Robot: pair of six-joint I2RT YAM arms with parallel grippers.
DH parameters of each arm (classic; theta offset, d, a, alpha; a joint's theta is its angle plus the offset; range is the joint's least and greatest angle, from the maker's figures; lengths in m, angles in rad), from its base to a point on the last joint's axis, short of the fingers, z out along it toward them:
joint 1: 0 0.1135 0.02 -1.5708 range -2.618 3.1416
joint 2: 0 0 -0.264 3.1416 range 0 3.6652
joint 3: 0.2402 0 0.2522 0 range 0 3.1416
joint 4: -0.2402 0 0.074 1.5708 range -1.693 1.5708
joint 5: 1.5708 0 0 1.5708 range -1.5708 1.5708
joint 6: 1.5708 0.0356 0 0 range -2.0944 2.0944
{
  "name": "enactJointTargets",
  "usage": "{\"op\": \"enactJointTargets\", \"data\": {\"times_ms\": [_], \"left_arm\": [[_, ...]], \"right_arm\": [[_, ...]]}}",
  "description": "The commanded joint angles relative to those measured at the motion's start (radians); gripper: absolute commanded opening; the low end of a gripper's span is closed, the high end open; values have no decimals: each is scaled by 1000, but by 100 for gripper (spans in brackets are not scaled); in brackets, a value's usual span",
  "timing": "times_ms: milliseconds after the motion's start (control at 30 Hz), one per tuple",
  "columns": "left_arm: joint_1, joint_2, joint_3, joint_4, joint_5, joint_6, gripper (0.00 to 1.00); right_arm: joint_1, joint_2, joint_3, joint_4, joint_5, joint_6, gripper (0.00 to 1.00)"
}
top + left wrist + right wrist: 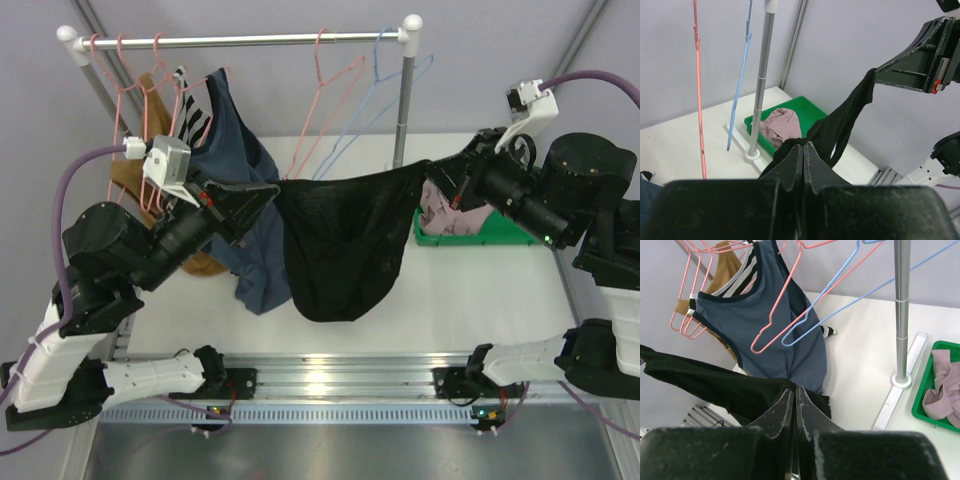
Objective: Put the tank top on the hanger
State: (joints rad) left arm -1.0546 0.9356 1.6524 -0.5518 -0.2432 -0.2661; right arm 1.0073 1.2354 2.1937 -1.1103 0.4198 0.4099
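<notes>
The black tank top [345, 240] hangs stretched between my two grippers above the table, its body sagging down in the middle. My left gripper [277, 190] is shut on its left edge; the fabric [835, 131] shows just past the closed tips [804, 145]. My right gripper [432, 172] is shut on its right edge; the fabric [715, 385] runs left from the closed tips [792, 389]. An empty salmon-pink hanger [330, 95] hangs on the rail behind the top, also in the right wrist view [785, 305] and as a thin line in the left wrist view [698, 90].
The rail [240, 40] carries several pink hangers at the left, a slate-blue tank top [235, 160], striped and tan garments, and a light-blue hanger [385, 90]. The rail's post [403, 110] stands at right. A green tray [500, 235] holds a mauve-pink garment [445, 215].
</notes>
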Motion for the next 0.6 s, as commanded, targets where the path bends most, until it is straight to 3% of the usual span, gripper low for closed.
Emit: {"op": "enactJointTargets", "data": {"times_ms": [0,133,400,567], "left_arm": [[-1,19,11,-36,7,13,0],[-1,-3,-104,-51,28,-54,0],[-2,-147,-532,-25,134,-286,0],[1,-149,-696,-1,70,-343,0]], "right_arm": [[14,-8,-21,50,-15,-14,0],[13,-79,-245,36,8,58,0],[14,-299,-693,3,-4,239,0],[14,-274,-885,68,-30,276,0]]}}
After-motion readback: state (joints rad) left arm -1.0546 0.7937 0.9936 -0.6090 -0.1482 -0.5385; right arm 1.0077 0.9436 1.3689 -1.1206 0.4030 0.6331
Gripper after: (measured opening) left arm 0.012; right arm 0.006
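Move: Both hands hold the black tank top by its ends, roughly 30 cm apart. The bare table it is lowered towards lies about 16 cm right of the left hand, 5 cm ahead and 50 cm down; from the right hand, 14 cm left, 2 cm ahead. The empty pink hanger hangs about 40 cm ahead of the left hand, 10 cm right and 8 cm lower, with the blue hanger some 13 cm to its right. Straight down and fast, after a brief hang at the top, both arms swing the tank top together towards the front of the table, the left hand sinking some 25 cm and the right slightly less. Both drift a little to the right and back while the wrists tip downward, the left more, about 30 degrees. Both grippers stay shut on the fabric. ##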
